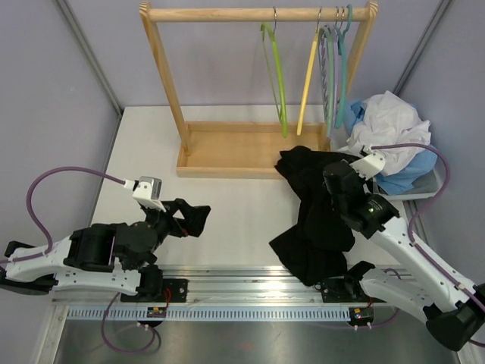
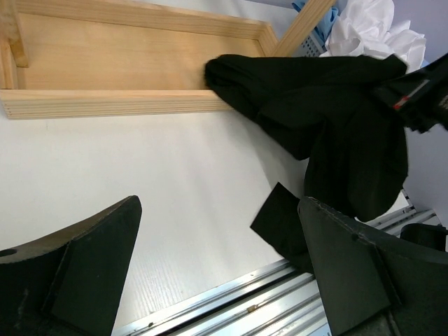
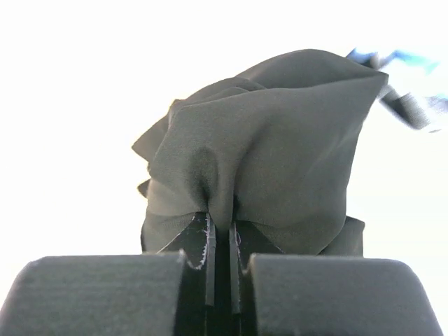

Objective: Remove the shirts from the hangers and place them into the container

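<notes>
The black shirt [image 1: 314,216] hangs from my right gripper over the white table, one end in the air in front of the wooden rack's base tray [image 1: 227,148]. My right gripper [image 1: 334,177] is shut on a fold of the black shirt [image 3: 266,140], pinched between the fingertips of the right gripper [image 3: 220,222]. The white shirt [image 1: 390,121] is heaped at the far right over the container [image 1: 426,189], whose rim barely shows. Empty hangers hang on the rail: lime green [image 1: 277,80], yellow [image 1: 309,83], teal [image 1: 342,72]. My left gripper [image 1: 198,216] stands open and empty, left of the black shirt [image 2: 336,119].
The wooden rack [image 1: 258,13] stands across the back of the table. A light blue garment [image 1: 405,176] lies under the white shirt [image 2: 371,28]. A metal rail [image 1: 250,292] runs along the near edge. Grey walls close in both sides.
</notes>
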Controlling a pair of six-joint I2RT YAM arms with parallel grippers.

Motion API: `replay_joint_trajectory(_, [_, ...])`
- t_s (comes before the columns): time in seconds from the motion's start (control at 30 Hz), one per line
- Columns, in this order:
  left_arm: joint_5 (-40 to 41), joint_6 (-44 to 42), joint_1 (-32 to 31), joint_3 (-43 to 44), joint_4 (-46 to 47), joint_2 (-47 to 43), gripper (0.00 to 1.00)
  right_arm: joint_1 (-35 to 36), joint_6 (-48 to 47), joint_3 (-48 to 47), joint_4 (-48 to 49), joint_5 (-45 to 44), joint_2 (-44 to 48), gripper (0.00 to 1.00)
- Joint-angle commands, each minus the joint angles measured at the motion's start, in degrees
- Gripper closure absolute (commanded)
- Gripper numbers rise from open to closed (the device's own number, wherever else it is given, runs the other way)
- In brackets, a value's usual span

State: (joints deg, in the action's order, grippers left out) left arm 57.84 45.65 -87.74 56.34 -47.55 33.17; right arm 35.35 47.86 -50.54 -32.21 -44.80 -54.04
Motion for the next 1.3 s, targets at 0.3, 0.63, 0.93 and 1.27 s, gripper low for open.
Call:
replay_joint_trajectory(0.3, [-2.2, -1.9, -0.2, 6.3, 3.3, 3.7, 0.02, -0.3, -31.1, -18.6, 18.0, -26.6, 7.6, 1.0])
replay_joint_trajectory(0.63, [-4.1, -4.2, -0.2, 8.5, 4.6, 3.7, 0.02, -8.2, -65.5, -38.8, 48.4, -15.9, -7.6, 1.0])
replay_joint_trajectory(0.93, [-4.7, -3.9, -0.2, 10.2, 2.7, 2.5, 0.02, -30.5, -54.8, -68.5, 34.7, 2.9, -29.4, 1.0])
replay_joint_trajectory(1.27, [-3.4, -6.1, -0.2, 12.6, 1.9, 2.9, 0.01, -41.1, -50.6, -107.5, 44.7, 24.5, -54.8, 1.0])
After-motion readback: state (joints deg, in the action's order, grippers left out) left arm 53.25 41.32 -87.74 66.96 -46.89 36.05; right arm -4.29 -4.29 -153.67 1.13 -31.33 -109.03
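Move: The right hand already holds the bunched black shirt about 22 cm above the table, its lower end still on the table's near edge. The container, with the white and blue shirts in it, lies roughly 32 cm to the right and 15 cm ahead, some 15 cm lower. The rack's base is about 17 cm ahead and 20 cm left; the right-end hangers are straight ahead 17 cm, some 18 cm above. From the left hand the container is roughly 30 cm ahead and 75 cm right. The right hand keeps its shut pinch on the black shirt and hoists it steeply, nearly 50 cm up, swinging some 20 cm right to the container's side and drawing back slightly before reaching about 13 cm forward of its start, while the wrist tips the fingers up by roughly 55 degrees and turns clockwise. The left hand, empty and wide open, only drifts up about 5 cm, well clear of the shirt. ##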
